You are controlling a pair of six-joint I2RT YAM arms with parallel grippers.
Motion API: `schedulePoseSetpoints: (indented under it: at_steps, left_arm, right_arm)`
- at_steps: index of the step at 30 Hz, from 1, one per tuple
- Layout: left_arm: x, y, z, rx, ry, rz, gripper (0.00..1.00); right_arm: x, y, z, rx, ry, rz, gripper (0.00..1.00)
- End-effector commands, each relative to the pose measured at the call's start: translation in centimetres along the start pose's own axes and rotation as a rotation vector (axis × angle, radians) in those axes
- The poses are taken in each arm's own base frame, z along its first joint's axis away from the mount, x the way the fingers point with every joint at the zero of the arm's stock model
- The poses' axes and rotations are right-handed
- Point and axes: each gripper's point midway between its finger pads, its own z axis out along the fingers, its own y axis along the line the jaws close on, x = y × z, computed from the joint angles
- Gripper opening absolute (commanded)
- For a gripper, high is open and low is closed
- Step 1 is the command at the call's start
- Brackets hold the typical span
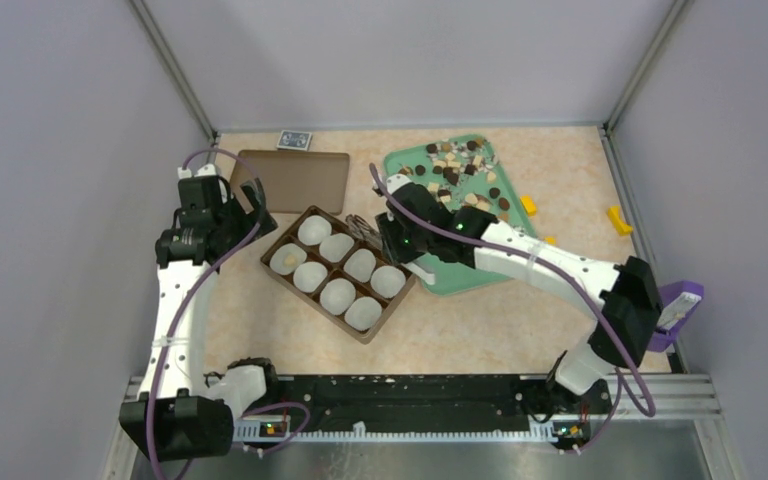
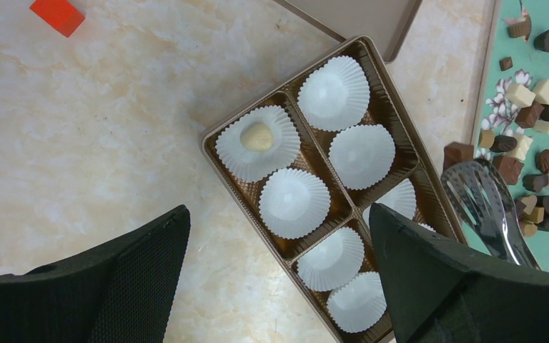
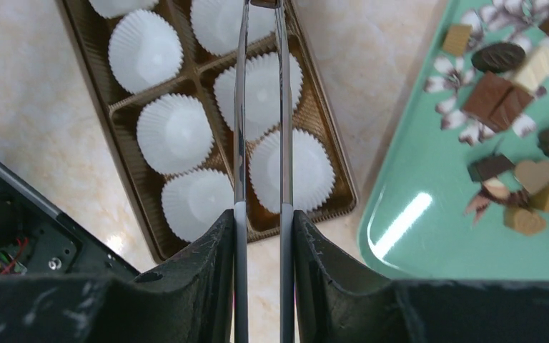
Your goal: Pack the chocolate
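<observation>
My right gripper (image 3: 263,214) (image 1: 400,240) is shut on a pair of metal tongs (image 3: 241,107) (image 2: 486,207), which reach over the brown box (image 1: 278,238). A brown square chocolate (image 2: 457,152) shows right at the tongs' tips, by the box's edge nearest the green tray. The box holds several white paper cups; one cup has a cream chocolate (image 2: 257,136) in it. Loose chocolate (image 1: 457,165) lies on the green tray (image 1: 460,272). My left gripper (image 1: 252,205) (image 2: 279,214) hangs open above the box's left side, holding nothing.
A brown lid (image 1: 290,180) lies behind the box, with a blue card pack (image 1: 295,140) beyond it. Yellow blocks (image 1: 528,205) (image 1: 618,218) sit right of the tray. A red block (image 2: 57,14) lies on the table. A purple object (image 1: 682,303) is at the right edge.
</observation>
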Motion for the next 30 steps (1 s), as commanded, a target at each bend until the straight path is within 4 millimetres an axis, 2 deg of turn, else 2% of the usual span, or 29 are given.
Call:
schedulePoseSetpoints:
  at_steps: [1, 5, 7, 8, 13, 16, 18, 30]
  left_arm:
    - [-1.1, 0.1, -1.4, -0.005, -0.053, 0.02, 0.99]
    - [-1.0, 0.2, -1.4, -0.007, -0.052, 0.02, 0.99]
    - [-0.9, 0.2, -1.4, -0.007, -0.048, 0.02, 0.99]
    - [-0.9, 0.2, -1.4, -0.007, -0.05, 0.019, 0.99]
    - [-0.8, 0.2, -1.3, -0.008, -0.047, 0.015, 0.99]
    - [-0.8, 0.2, -1.5, -0.007, -0.047, 0.021, 0.99]
    - [-1.1, 0.8, -1.6, -0.04, -0.063, 0.024, 0.99]
    - [-1.3, 0.7, -2.0, -0.037, -0.073, 0.03, 0.99]
  right_arm:
    - [-5.4, 3.7, 0.9, -0.121, -0.14, -0.006, 0.0]
    - [-6.2, 4.9, 3.1, -0.144, -0.132, -0.01, 0.0]
    - [-5.9, 5.0, 4.6, -0.129, -0.091, -0.018, 0.0]
    - [-6.6, 5.1, 5.0, -0.122, -0.095, -0.019, 0.0]
    - [-7.6, 5.4, 7.3, -0.098, -0.101, -0.019, 0.0]
    - [-7.4, 5.8, 8.4, -0.102, -0.073, -0.022, 0.0]
    - [-7.0, 5.8, 8.9, -0.097, -0.053, -0.024, 0.0]
    - [-5.8, 6.2, 10.0, -0.12, -0.009, -0.027, 0.1]
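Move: The right hand holds tongs with a brown chocolate at their tips; the box's far corner paper cup lies about 16 cm ahead, 19 cm left and 16 cm below it. The cup with the white chocolate is some 7 cm nearer and 6 cm left of that one; the next empty cup is 4 cm nearer and 6 cm right of it. From the left hand the far cup lies about 11 cm ahead, 8 cm right and 20 cm down. Keeping its grip on the tongs, the right hand carries the chocolate about 10 cm left, forward and down towards the far cup. ##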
